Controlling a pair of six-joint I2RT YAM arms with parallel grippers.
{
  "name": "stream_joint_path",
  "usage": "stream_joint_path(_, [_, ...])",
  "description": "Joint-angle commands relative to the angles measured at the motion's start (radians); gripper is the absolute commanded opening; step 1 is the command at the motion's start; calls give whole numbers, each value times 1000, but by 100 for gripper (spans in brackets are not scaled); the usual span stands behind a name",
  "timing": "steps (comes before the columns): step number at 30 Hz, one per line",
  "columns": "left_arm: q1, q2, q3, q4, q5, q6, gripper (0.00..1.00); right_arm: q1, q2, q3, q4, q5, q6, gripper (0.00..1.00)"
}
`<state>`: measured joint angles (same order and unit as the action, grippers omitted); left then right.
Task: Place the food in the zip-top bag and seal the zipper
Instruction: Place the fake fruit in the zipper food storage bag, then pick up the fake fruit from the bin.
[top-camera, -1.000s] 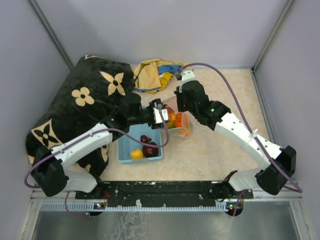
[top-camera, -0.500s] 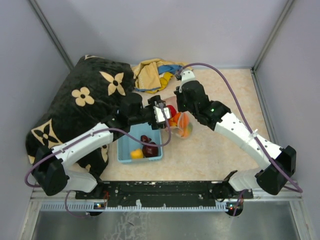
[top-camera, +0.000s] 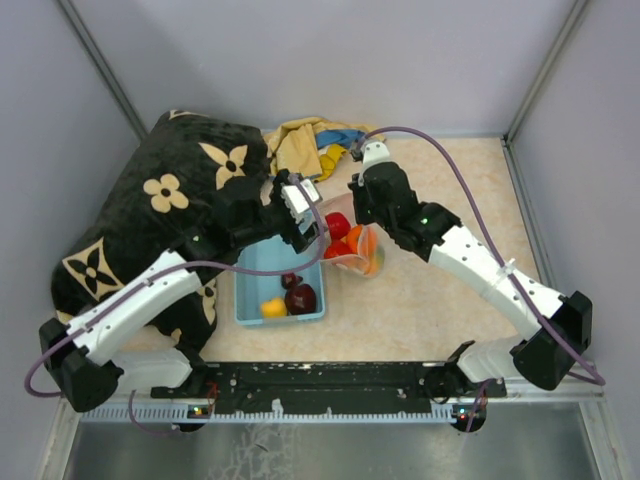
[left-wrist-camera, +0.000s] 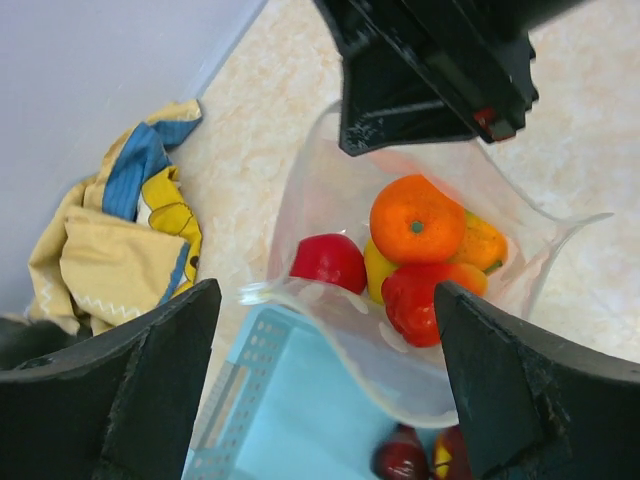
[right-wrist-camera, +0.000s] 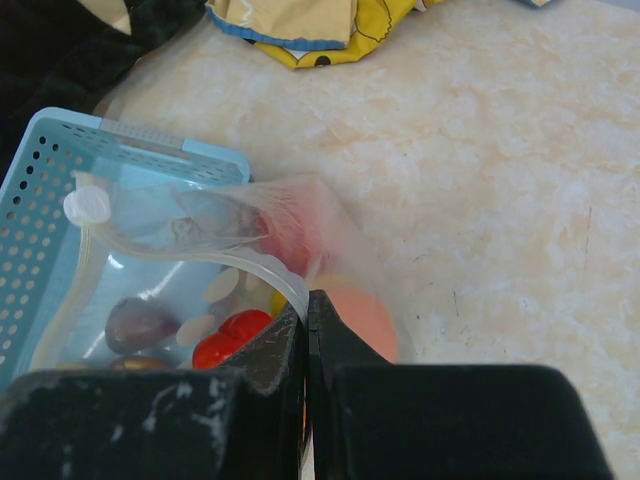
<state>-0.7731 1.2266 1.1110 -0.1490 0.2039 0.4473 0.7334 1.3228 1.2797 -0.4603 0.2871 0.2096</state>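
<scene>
The zip-top bag (top-camera: 352, 255) stands open against the far right corner of the blue basket, with several red, orange and yellow fruits (left-wrist-camera: 417, 220) inside. My right gripper (top-camera: 357, 214) is shut on the bag's far rim; in the right wrist view its jaws (right-wrist-camera: 308, 303) pinch the whitish zipper strip (right-wrist-camera: 215, 257). My left gripper (top-camera: 303, 216) is open and empty, just left of the bag's mouth; in its wrist view (left-wrist-camera: 325, 300) it looks down over the bag's near rim. Two dark maroon fruits (top-camera: 300, 297) and a yellow-orange one (top-camera: 273, 307) lie in the basket.
The light-blue basket (top-camera: 250, 300) sits at centre. A black flowered cushion (top-camera: 170, 200) fills the left side, touching the basket. A yellow and blue cloth (top-camera: 305, 145) lies at the back. Walls close in the table on three sides.
My left gripper has pulled back and to the left from the bag's mouth. A red fruit now shows at the bag's mouth. The right gripper has kept its hold.
</scene>
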Motion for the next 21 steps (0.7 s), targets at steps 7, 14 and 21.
stream_joint_path(7, [-5,-89,100,-463,-216,-488,93,9,-64,-26,54,44,-17,0])
stream_joint_path(14, [-2,-118,59,-620,-334,-781,95,9,-64,-30,50,53,-32,0])
stream_joint_path(21, [73,-107,-60,-594,-247,-926,96,9,-61,-34,46,51,-38,0])
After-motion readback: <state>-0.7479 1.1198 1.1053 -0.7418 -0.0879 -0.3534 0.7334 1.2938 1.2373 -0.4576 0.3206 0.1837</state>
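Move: The small dark plum in the basket lies about 13 cm back and 7 cm left of the open left hand, some 22 cm below it. The dark apple is about 19 cm back and 4 cm left, the yellow fruit about 21 cm back and 12 cm left, both about as low. The bag's fruit sits some 12 cm to the right, 1 cm back and 14 cm lower. From the right hand, the plum is about 23 cm back, 18 cm left and 20 cm below. From the bag, the open left hand swings some 9 cm left, back and down towards the basket fruit, tipping downward. ##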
